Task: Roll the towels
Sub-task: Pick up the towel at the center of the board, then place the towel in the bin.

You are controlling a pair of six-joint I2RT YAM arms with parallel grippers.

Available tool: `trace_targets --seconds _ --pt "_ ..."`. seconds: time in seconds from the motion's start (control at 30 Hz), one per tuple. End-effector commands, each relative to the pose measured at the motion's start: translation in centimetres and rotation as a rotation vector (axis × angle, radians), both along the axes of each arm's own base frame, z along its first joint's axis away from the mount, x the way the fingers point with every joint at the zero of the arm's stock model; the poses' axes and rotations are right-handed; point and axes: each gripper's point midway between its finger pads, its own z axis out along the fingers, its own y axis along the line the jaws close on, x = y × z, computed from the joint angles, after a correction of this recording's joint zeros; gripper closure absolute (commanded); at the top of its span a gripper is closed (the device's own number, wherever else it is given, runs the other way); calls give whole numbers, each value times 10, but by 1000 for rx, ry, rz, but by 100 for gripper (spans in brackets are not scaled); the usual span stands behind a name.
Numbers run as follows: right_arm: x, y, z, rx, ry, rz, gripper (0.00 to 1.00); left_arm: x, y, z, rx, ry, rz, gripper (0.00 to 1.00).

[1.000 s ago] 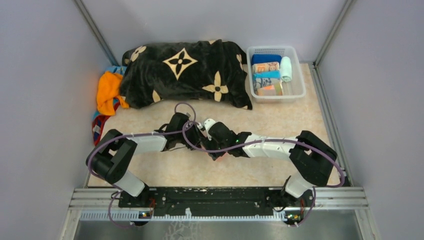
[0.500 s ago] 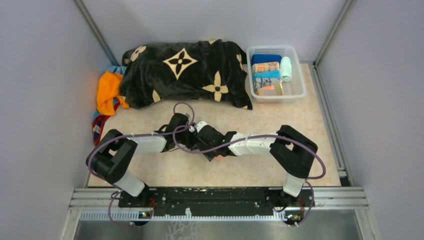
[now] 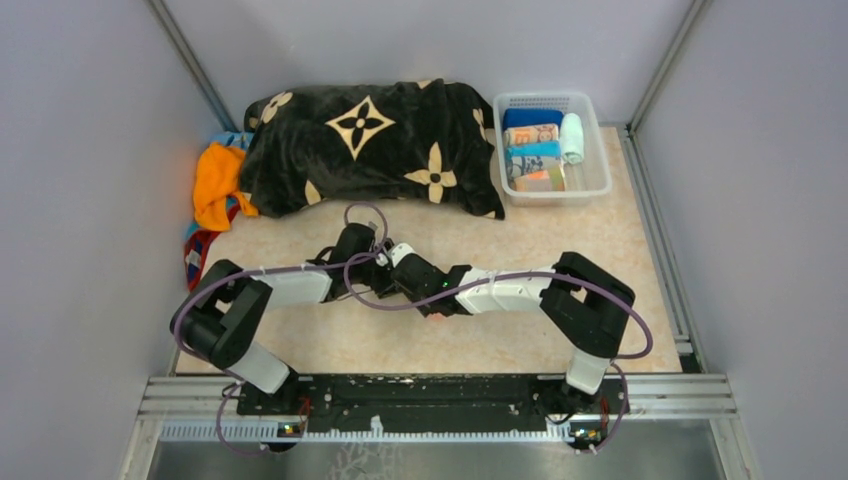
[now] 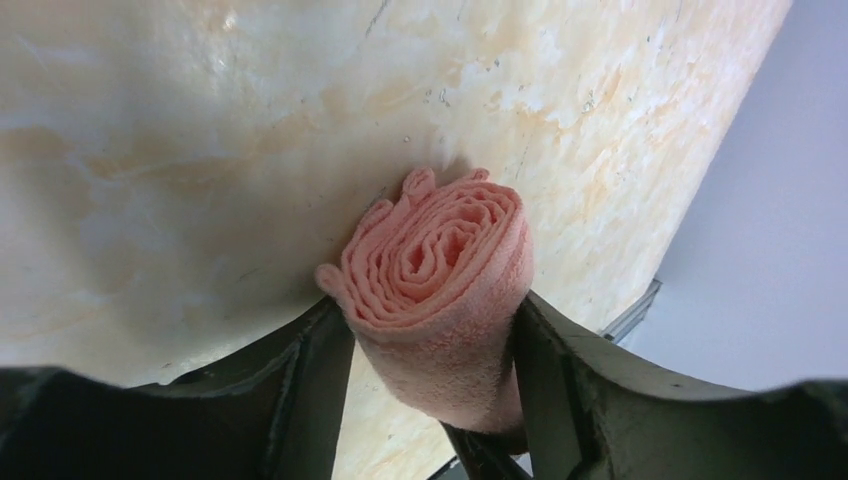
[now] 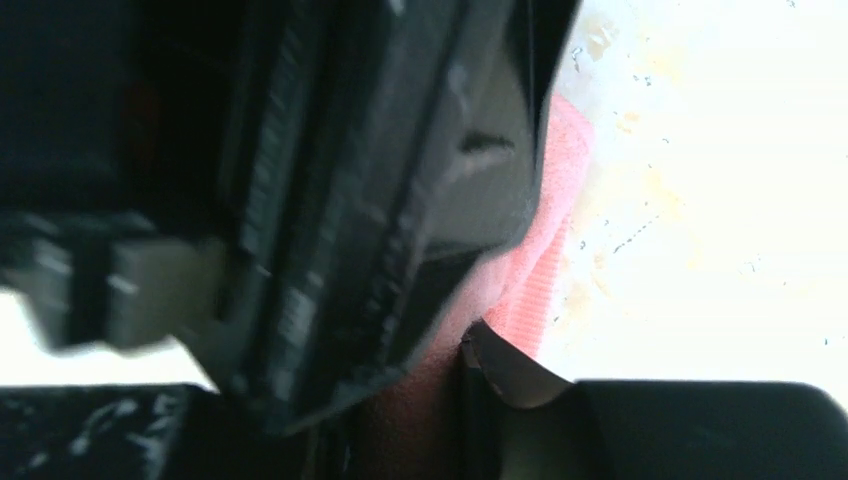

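A rolled pink towel (image 4: pixel 440 270) lies on the beige table, its spiral end facing the left wrist camera. My left gripper (image 4: pixel 430 310) straddles it, its fingers opening to let go. My right gripper (image 5: pixel 420 400) comes in from the other end; pink cloth (image 5: pixel 545 270) fills the gap beside its one visible finger (image 5: pixel 500 375), and the left arm's body blocks the rest. In the top view both wrists meet mid-table, with a speck of the pink towel (image 3: pixel 435 316) showing. Loose orange (image 3: pixel 215 180), light blue (image 3: pixel 232 138) and red-patterned (image 3: pixel 195 255) towels lie at the back left.
A big black blanket (image 3: pixel 370 145) with cream flowers covers the back of the table, partly over the loose towels. A clear white basket (image 3: pixel 598 175) at the back right holds several rolled towels (image 3: pixel 530 135). Grey walls close in both sides.
The right arm folded its elbow inward and pushed its wrist left against the left gripper. Its jaws narrowed onto the roll, while the left jaws widened a little.
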Motion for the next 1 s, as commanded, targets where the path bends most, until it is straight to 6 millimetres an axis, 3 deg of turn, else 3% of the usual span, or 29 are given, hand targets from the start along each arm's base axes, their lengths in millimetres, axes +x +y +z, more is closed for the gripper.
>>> trace_targets --seconds 0.0,0.17,0.37,0.47,0.73,0.83,0.97 --pt "-14 -36 -16 -104 60 -48 81 16 31 3 119 -36 33 34" --pt "-8 -55 1 -139 13 -85 86 41 68 23 139 -60 115 27" --pt "20 -87 54 -139 -97 -193 88 52 121 52 222 -105 204 23" --pt "45 -121 83 -148 -154 -289 90 53 141 81 281 -176 224 21" --pt "125 -234 176 -295 -372 -577 95 57 198 189 535 -539 299 10" --pt "153 -282 211 -378 -458 -720 98 55 211 208 639 -603 295 8" --pt "185 -333 243 -522 -564 -847 100 48 222 216 734 -640 322 6"
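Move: The pink towel roll is already pinched in the right gripper. From that hand the white basket's middle lies about 33 cm ahead, 31 cm to the right and roughly level; in it the mint roll is about 36 cm ahead and 34 cm right. The dark blanket's middle is some 34 cm ahead, 13 cm left. From the left gripper, the orange towel is about 22 cm ahead and 45 cm left, while the pink roll sits right at its fingers. Keep the right fingers shut on the pink roll and, after a brief hold, carry it right, up and forward towards the white basket, some 28 cm sideways and nearly 20 cm up, swinging the wrist clockwise and tipping the fingers up. Meanwhile spread the left fingers wide and draw that hand clear of the roll, going forward-left at first, then steeply up as its fingers tilt up. ##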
